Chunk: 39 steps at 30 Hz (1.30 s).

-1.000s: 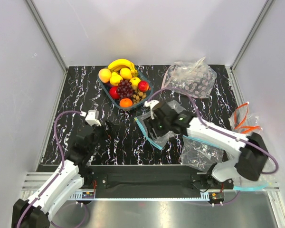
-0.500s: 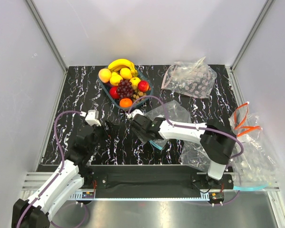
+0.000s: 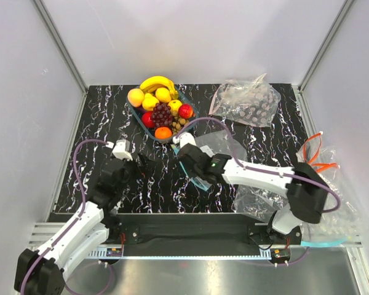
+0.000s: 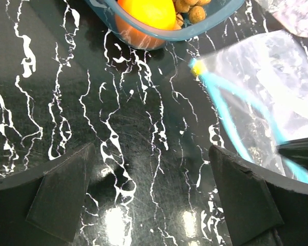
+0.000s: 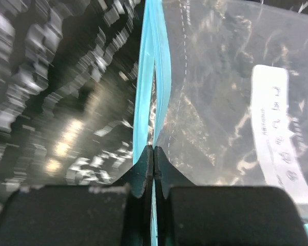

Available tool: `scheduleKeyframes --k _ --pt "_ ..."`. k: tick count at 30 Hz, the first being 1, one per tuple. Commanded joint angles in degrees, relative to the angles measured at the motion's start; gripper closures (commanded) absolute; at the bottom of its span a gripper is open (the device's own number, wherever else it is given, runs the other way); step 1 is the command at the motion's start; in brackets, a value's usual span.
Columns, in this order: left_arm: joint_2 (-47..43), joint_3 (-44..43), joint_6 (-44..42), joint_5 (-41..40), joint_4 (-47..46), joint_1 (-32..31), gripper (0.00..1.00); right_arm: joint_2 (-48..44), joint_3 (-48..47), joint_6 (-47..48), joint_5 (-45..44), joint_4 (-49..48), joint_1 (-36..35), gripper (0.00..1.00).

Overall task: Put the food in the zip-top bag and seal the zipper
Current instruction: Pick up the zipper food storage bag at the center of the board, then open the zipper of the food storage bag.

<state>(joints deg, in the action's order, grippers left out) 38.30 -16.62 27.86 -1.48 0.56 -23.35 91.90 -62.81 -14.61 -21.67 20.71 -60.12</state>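
The food (image 3: 162,114) is heaped in a blue bowl (image 3: 133,112) at the back: banana, yellow fruits, grapes, red apples, nuts and an orange (image 4: 146,15). In front of the bowl the clear zip-top bag (image 3: 229,146) lies flat, partly under my right arm. My right gripper (image 5: 154,154) is shut on its light-blue zipper (image 5: 153,77), near the middle of the strip. My left gripper (image 4: 154,179) hovers open over bare table, left of the bag's corner (image 4: 197,66), holding nothing.
A wrinkled clear bag (image 3: 246,101) lies at the back right. Another crumpled bag (image 3: 258,200) sits near the right arm's base, with more plastic and orange clips (image 3: 317,158) at the right edge. White walls enclose the black marbled table (image 3: 104,123).
My right gripper has closed onto the zipper strip after swinging across the bag, and the bag has shifted under it. The left arm has barely moved.
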Motion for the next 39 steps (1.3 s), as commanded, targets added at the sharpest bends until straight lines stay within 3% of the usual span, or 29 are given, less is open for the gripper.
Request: scheduleKeyframes --k 1,8,11,15,30,33,38,39 --pt "-1.82 -1.75 2.28 4.26 -2.93 -0.20 0.01 -7.42 1.19 -8.22 1.45 -6.73 -0.35 1.00" --pt "-10.78 -0.16 15.19 16.49 -2.58 -0.29 0.01 -12.88 4.62 -15.44 2.33 -13.85 -0.35 1.00" --pt "-12.28 -2.35 15.91 18.70 -0.74 -0.38 0.01 -13.06 3.57 -16.50 4.09 -14.90 -0.26 1.00" --pt "-9.31 -5.96 14.86 19.05 2.78 -0.38 0.01 -12.53 2.69 -16.76 7.43 -17.10 -0.35 1.00" --pt "1.42 -7.90 16.35 18.08 1.03 -0.46 0.23 -10.60 -1.70 -16.24 11.56 -18.69 -2.11 1.00" --pt "3.79 -8.25 16.44 19.22 -1.69 -0.55 0.37 -9.81 -2.93 -16.06 12.00 -17.38 -2.46 1.00" --pt "6.17 -11.58 13.72 20.11 -1.01 -0.73 0.88 -8.49 -7.58 -14.75 5.70 -8.60 -3.51 1.00" --pt "5.99 -12.81 12.85 18.37 0.66 -0.73 0.93 -8.32 -8.64 -14.14 4.20 -6.41 -3.60 1.00"
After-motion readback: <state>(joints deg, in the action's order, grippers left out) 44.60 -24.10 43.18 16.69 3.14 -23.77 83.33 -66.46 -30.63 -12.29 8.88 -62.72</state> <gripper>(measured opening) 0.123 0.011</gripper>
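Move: The right gripper already pinches the bag's zipper edge near its middle; that spot lies some 13 cm to the left gripper's right, about level ahead and 1 cm lower. From the right gripper, the open left one is about 13 cm to the left. The orange in the fruit tray is roughly 13 cm ahead of the left gripper, 6 cm to its right and 4 cm lower; the tray's middle is some 19 cm ahead and 5 cm right. Keep the right fingers shut on the zipper edge and lift it about 12 cm, carrying it some 8 cm left towards the left gripper while the fingers swing from steeply down to flatter and more leftward. Raise the open left gripper, rolling its left side down about 20 degrees, then bring it right and lower it to the bag's free zipper lip, closing on the strip last. ##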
